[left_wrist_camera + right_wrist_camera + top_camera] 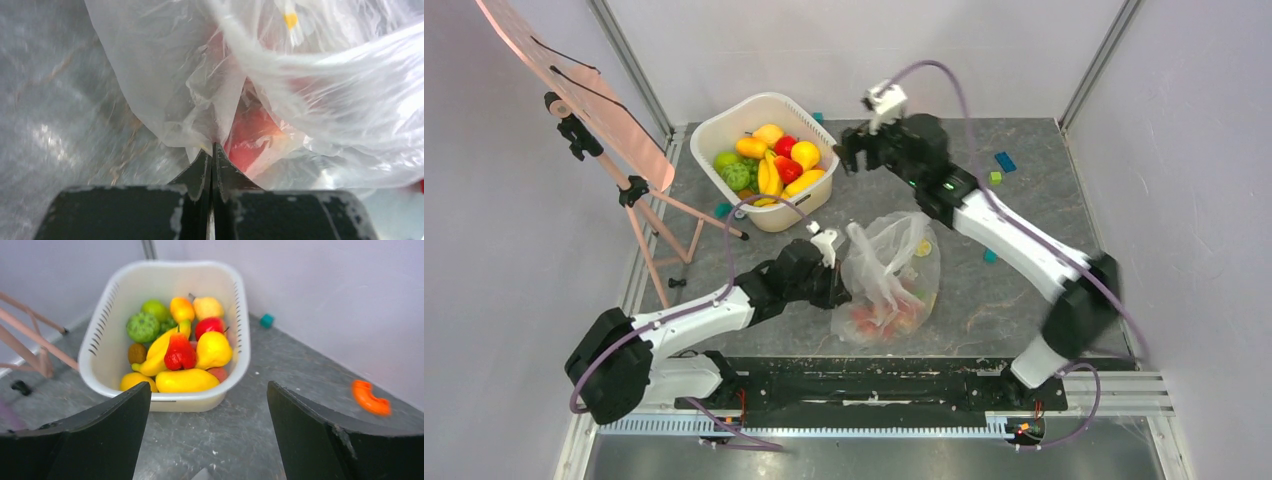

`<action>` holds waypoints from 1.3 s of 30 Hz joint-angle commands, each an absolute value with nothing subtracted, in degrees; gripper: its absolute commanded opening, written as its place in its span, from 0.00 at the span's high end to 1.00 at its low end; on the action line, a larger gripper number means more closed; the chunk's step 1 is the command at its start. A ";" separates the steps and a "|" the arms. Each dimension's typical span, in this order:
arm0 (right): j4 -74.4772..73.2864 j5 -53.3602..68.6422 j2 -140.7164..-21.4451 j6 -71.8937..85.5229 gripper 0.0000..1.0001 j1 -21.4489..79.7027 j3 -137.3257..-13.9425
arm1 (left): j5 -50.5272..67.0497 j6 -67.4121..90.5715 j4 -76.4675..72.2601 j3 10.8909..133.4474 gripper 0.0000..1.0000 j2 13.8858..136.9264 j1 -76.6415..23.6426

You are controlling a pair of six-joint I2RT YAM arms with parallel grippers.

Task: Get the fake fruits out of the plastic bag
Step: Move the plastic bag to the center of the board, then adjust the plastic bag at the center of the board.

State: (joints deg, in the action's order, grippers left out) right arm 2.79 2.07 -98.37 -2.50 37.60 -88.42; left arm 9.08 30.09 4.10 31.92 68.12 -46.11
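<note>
The clear plastic bag [889,262] lies crumpled on the grey table in front of the arms. Red and pink fake fruits [882,318] show through its lower end. My left gripper [839,290] is shut on a fold of the bag's left edge. In the left wrist view my gripper [213,150] pinches the film [175,90], with a red fruit [250,137] just behind it inside the bag. My right gripper [849,150] is open and empty, raised beside the white tub [724,125]. In the right wrist view my gripper [209,390] faces the tub [241,315].
The tub holds several fruits, among them yellow bananas [157,350], a green bumpy fruit [142,327] and red ones [179,352]. A pink easel [614,130] stands at the left. Small toys lie around: a blue brick [1005,161], an orange curved piece [369,399], a teal cube [267,320].
</note>
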 commanded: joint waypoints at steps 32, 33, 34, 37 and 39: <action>-37.84 -7.62 -33.79 17.38 0.72 37.35 -39.46 | 18.20 15.12 14.94 68.38 0.98 91.20 -46.66; -36.97 -7.80 -34.21 17.28 0.73 37.37 -38.94 | 18.11 15.04 14.86 68.38 0.98 91.23 -46.68; -36.03 -7.87 -34.59 16.93 0.74 37.38 -38.50 | 18.05 15.03 14.88 68.46 0.98 91.25 -46.67; -33.82 -10.64 -36.77 16.47 0.78 37.36 -37.10 | 17.27 14.68 15.01 68.69 0.98 91.62 -46.67; -33.20 -12.63 -38.16 16.61 0.81 37.35 -36.91 | 16.68 14.38 15.27 68.81 0.98 91.87 -46.67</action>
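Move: The plastic bag, its near-left edge still pinched in the left fingers, has its middle about 9 cm right of that hand, 3 cm ahead and 4 cm lower; the board's centre lies some 13 cm ahead and 10 cm right of it, 8 cm down. From the open right hand the bag is roughly 23 cm back, 9 cm right and 28 cm below. The white basket sits 16 cm left of the right hand, 2 cm ahead, 24 cm down; a teal block 31 cm right and 18 cm back, 31 cm down. The bag is drawn by its pinched edge towards the board's centre: the left hand lifts about 10 cm while going right and forward, then sinks some 3 cm, turning 15 degrees clockwise. Meanwhile the right hand leaves the basket's side, sweeping back and right over 20 cm each way, first rising, then dropping beside the bag's right side; it tips about 30 degrees further down and its fingers narrow without shutting. ##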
